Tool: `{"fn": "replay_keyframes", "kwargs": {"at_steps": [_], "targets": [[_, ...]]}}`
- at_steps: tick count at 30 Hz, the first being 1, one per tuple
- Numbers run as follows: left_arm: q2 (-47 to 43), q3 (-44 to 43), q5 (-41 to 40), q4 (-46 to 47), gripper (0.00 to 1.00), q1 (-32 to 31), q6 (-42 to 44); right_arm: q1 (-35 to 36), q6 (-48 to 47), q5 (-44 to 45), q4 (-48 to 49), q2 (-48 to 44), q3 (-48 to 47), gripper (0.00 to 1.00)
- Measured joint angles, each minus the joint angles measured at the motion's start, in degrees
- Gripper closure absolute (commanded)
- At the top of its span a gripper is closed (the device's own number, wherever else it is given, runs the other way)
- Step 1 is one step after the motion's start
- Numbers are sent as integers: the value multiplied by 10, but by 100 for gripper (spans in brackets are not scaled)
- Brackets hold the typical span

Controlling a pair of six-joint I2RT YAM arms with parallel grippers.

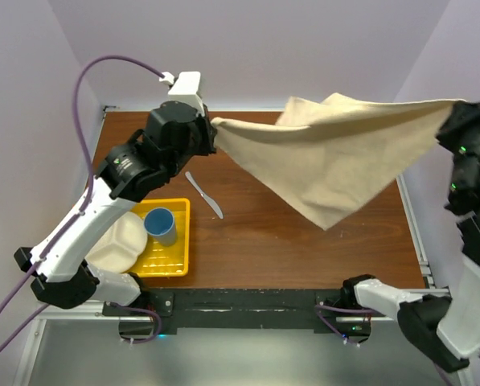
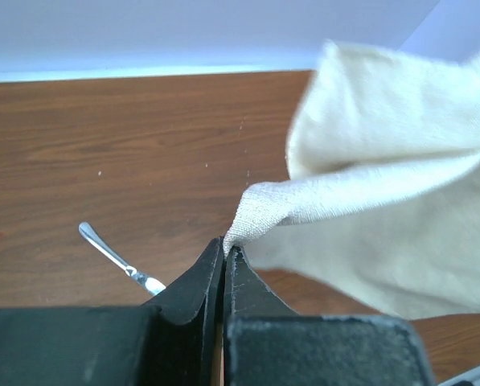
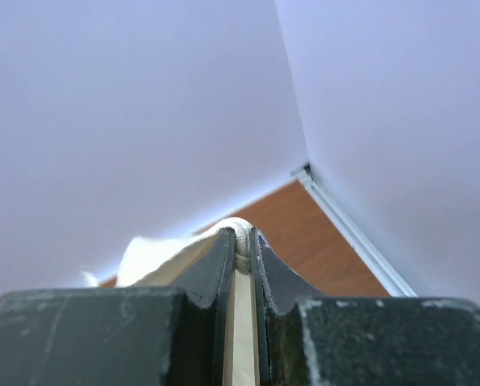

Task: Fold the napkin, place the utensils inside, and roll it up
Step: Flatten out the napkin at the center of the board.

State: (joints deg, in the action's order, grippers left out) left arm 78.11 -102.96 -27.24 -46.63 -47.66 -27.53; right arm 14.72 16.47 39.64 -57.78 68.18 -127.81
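The beige napkin (image 1: 336,153) hangs stretched in the air above the table, held by two corners. My left gripper (image 1: 214,129) is shut on its left corner; in the left wrist view the cloth (image 2: 368,201) comes out from the tips of that gripper (image 2: 225,245). My right gripper (image 1: 457,108) is shut on the right corner, high at the right side; in the right wrist view that gripper (image 3: 244,241) pinches a fold of napkin (image 3: 155,253). A silver knife (image 1: 204,195) lies on the wood below the left gripper, its handle end (image 2: 111,253) showing in the left wrist view.
A yellow tray (image 1: 179,241) at the front left holds a blue cup (image 1: 160,225). A white divided plate (image 1: 119,245) lies partly over the tray's left side, under my left arm. The table's right rail (image 1: 412,229) runs near my right arm.
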Motion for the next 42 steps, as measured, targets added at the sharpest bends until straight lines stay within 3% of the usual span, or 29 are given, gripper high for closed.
{"fn": "replay_keyframes", "kwargs": {"at_steps": [4,7,11,14,17,20,24,26,31,35,38,39,42], "targets": [[-2,-46,-6,-15,100,6,-4,0,-1,20,15,-44,1,100],[-8,-42,-5,-19,100,13,-9,-1,2,34,-6,-27,-6,100],[-19,42,20,-12,100,22,-20,-1,6,35,-27,37,56,100],[1,101,60,-35,100,32,-36,0,15,-12,-54,118,114,100],[43,98,78,-61,100,42,-44,0,24,-74,-67,216,129,100],[66,38,76,-91,100,50,-43,1,27,-120,-91,271,106,100],[61,-76,73,-89,100,60,-43,1,26,-131,-113,271,10,100],[46,-93,73,-76,100,62,-44,0,26,-119,-114,246,-16,100],[6,-31,80,-69,100,63,-50,-22,31,-64,-142,172,29,100],[8,62,92,-61,100,64,-60,-44,30,-22,-166,166,96,100],[9,172,116,-31,100,64,-66,-47,29,-6,-163,206,150,72],[8,227,129,-3,100,64,-70,-47,28,-5,-157,223,175,55],[49,350,167,23,100,64,-79,-45,26,-17,-148,289,246,40]]}}
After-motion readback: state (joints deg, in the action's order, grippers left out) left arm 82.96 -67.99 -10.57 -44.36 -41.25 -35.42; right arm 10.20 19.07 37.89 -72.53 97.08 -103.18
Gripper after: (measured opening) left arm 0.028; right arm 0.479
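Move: The napkin hangs stretched between both closed grippers. The board's center, where it goes, lies level with the left hand, about 10 cm to its right and 40 below; from the right hand, some 6 cm ahead, 32 left and 56 below. At board level, the knife is about 1 cm ahead of the left hand and 6 to its left; the blue cup is roughly 8 back and 18 left, standing in the yellow tray, whose middle is some 12 back and 28 left. Both hands flap the napkin: after a small lift they swing down, the left about 12 cm and the right some 25 while sweeping forward, then come partway back up and sink again towards the board. On this last drop the left goes down about 28 cm, easing back and tipping its fingers down while keeping its pinch, and the right goes down about 18, fingers tipping steeply downwards and opening at the end to let go of its corner. ##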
